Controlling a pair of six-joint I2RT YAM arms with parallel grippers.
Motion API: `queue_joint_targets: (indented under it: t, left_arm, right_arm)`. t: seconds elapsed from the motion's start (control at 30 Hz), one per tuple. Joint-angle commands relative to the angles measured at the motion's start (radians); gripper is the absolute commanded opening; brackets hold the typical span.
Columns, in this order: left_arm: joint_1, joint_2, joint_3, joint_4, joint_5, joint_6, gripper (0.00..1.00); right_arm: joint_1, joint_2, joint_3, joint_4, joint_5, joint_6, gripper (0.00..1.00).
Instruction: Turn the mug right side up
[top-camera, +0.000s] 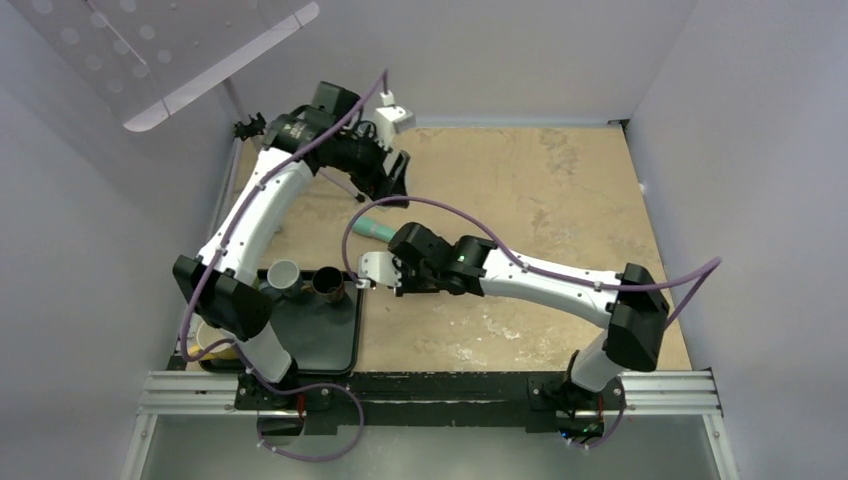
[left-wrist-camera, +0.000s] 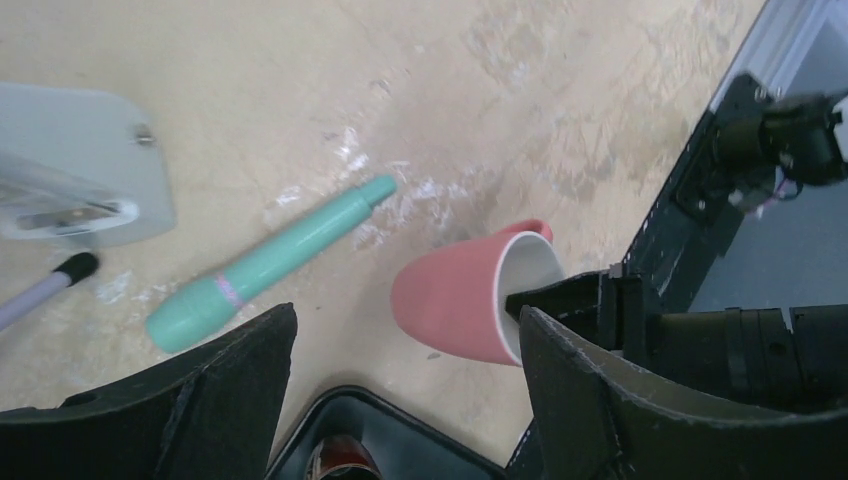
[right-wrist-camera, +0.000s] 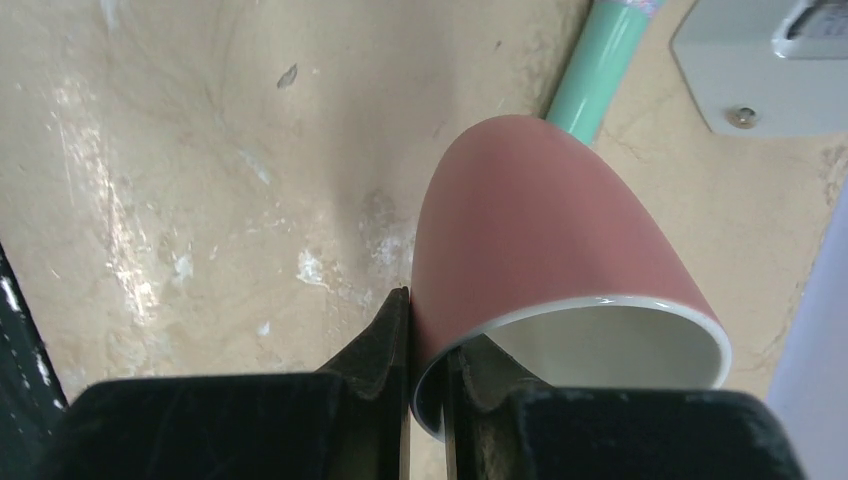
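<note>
The pink mug (right-wrist-camera: 540, 220) with a white inside is held up off the table, tilted on its side, mouth toward my right gripper (right-wrist-camera: 428, 330). That gripper is shut on the mug's wall at the rim, one finger inside and one outside. In the left wrist view the mug (left-wrist-camera: 465, 295) shows with its handle on the far side and the right finger in its mouth. My left gripper (left-wrist-camera: 405, 345) stands open above the table, apart from the mug. In the top view the right gripper (top-camera: 365, 272) hides the mug, and the left gripper (top-camera: 388, 185) hangs farther back.
A teal pen (left-wrist-camera: 270, 260) lies on the table just beyond the mug. A black tray (top-camera: 325, 340) at the near left holds a grey cup (top-camera: 283, 275) and a brown cup (top-camera: 328, 283). A grey-white block (top-camera: 395, 118) sits at the back.
</note>
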Motion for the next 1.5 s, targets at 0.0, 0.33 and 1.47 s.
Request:
queue_joint_targets:
  t: [0.0, 0.33, 1.47]
  left_arm:
    - [-0.103, 0.023, -0.057, -0.047, -0.066, 0.092, 0.85]
    - [-0.246, 0.035, -0.262, 0.028, -0.222, 0.188, 0.80]
    - [-0.128, 0.076, -0.308, 0.153, -0.329, 0.172, 0.00]
  right_arm:
    - [0.029, 0.047, 0.131, -0.094, 0.108, -0.131, 0.00]
    - [0.043, 0.115, 0.166, -0.114, 0.111, -0.124, 0.00]
    - [0.046, 0.001, 0.159, -0.013, 0.282, 0.087, 0.52]
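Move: The pink mug, held by the rim in the right hand, has its middle about 8 cm back, 7 cm to the right and 17 cm below the open left hand; from the right hand it is some 3 cm ahead, 4 cm left and 3 cm lower. From the left hand, the green flashlight lies 4 cm right, neither ahead nor back, the metronome 11 cm ahead and 3 cm right, the brown mug 12 cm back and 10 cm left, all 23 to 28 cm below. Down about 16 cm, first also back and a little right, the left hand reaches the pink mug while tipping its fingers some 25 degrees steeper, then pinches the rim, one finger inside. The right hand keeps its rim grip while sinking 3 cm with a slight tilt, then opens and backs off upward and a little forward as the left hand draws the mug forward and left. ##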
